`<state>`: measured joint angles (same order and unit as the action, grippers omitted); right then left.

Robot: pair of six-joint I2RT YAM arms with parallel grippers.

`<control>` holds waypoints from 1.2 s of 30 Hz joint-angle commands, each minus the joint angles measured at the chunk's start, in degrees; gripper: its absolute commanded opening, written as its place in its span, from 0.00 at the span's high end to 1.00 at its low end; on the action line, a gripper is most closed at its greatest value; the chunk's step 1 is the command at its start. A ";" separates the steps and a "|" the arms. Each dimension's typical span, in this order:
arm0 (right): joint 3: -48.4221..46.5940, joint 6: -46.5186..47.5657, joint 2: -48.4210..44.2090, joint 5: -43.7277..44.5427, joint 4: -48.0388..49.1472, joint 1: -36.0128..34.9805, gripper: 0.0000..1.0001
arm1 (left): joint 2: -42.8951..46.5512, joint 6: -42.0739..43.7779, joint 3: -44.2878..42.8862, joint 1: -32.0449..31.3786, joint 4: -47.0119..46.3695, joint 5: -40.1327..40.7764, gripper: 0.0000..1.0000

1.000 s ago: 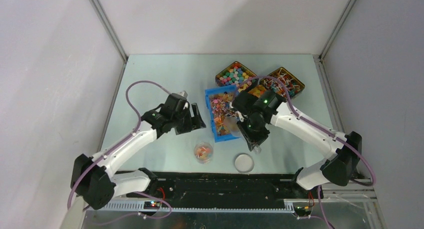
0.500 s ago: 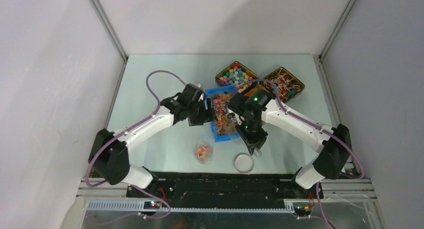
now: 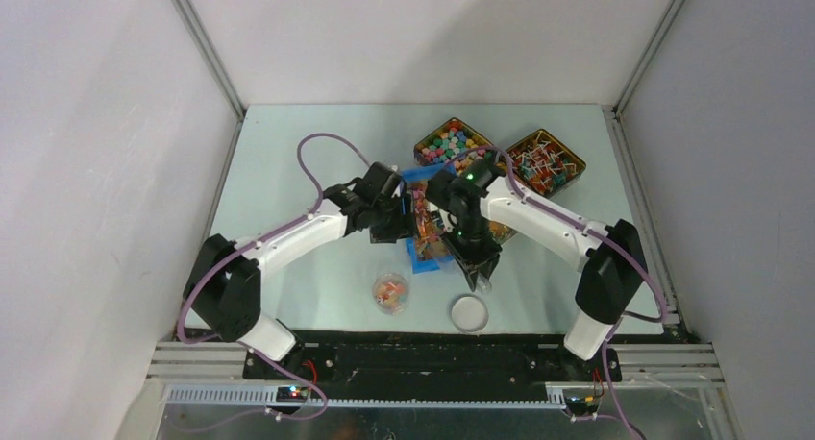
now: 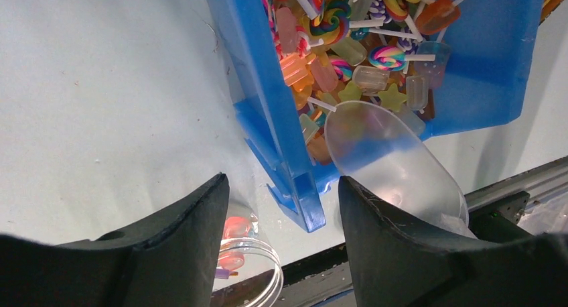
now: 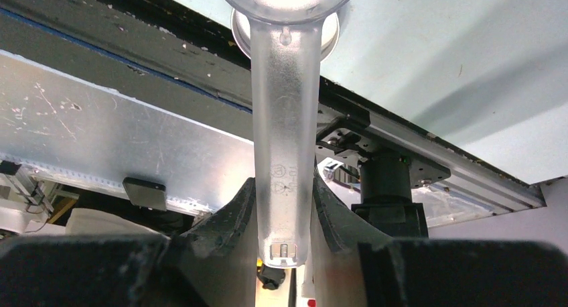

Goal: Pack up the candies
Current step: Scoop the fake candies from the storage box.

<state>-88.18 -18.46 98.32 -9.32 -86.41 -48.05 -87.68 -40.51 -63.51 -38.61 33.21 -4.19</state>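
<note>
The candies (image 4: 362, 76) are small orange, pink and yellow sweets mixed with lollipops in a blue bin (image 3: 415, 259). My left gripper (image 3: 392, 217) is open at the bin's left wall. In the left wrist view the left gripper (image 4: 281, 183) straddles the bin's near left corner (image 4: 301, 200). My right gripper (image 3: 476, 265) is shut on the handle of a clear plastic scoop (image 5: 285, 139). The scoop's bowl (image 4: 395, 163) is held over the bin's near end. A clear jar (image 3: 390, 292) with a few candies stands in front of the bin, and also shows in the left wrist view (image 4: 251, 273).
A round lid (image 3: 469, 311) lies right of the jar. Two dark tins stand behind the bin: one with coloured sweets (image 3: 452, 142), one with lollipops (image 3: 545, 159). The black rail (image 3: 423, 349) runs along the near edge.
My left arm has swung right from the open table to the bin's left wall. My right arm has shifted slightly left, keeping the scoop over the bin.
</note>
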 commanded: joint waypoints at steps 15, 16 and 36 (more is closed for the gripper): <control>-11.37 0.28 10.39 -4.27 -3.58 2.87 1.00 | 0.33 1.66 -1.47 -1.27 -0.49 2.88 0.40; -12.29 0.16 11.43 -4.40 -3.45 2.92 1.00 | 0.19 1.66 -1.45 -1.33 -0.64 2.83 0.41; -13.95 -2.48 15.18 0.82 11.80 5.62 1.00 | -1.97 1.07 -1.28 -1.77 -2.89 1.47 0.60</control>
<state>-101.93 -20.53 112.64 -11.86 -83.50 -42.98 -89.03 -40.03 -63.51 -40.01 31.11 -2.74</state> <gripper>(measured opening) 0.295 0.416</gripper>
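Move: The fake candies lie in the blue box, whose middle is about 13 cm ahead of the right hand, 6 cm left and 9 cm lower. From that hand, the white lid is roughly 5 cm back and 11 cm below; the glass jar is level, 14 cm left and 8 cm lower. The box's middle is some 3 cm ahead and 5 cm right of the left hand, 4 cm below; its open fingers straddle the left wall. Still gripping the scoop's handle, the right hand drives the bowl from the blue box's near end in among the candies, going about 6.5 cm forward and 4.5 cm left while sinking some 2 cm, with a slight clockwise turn. The left hand stays almost in place and narrows its fingers around the box's left wall; a firm pinch can't be seen. ##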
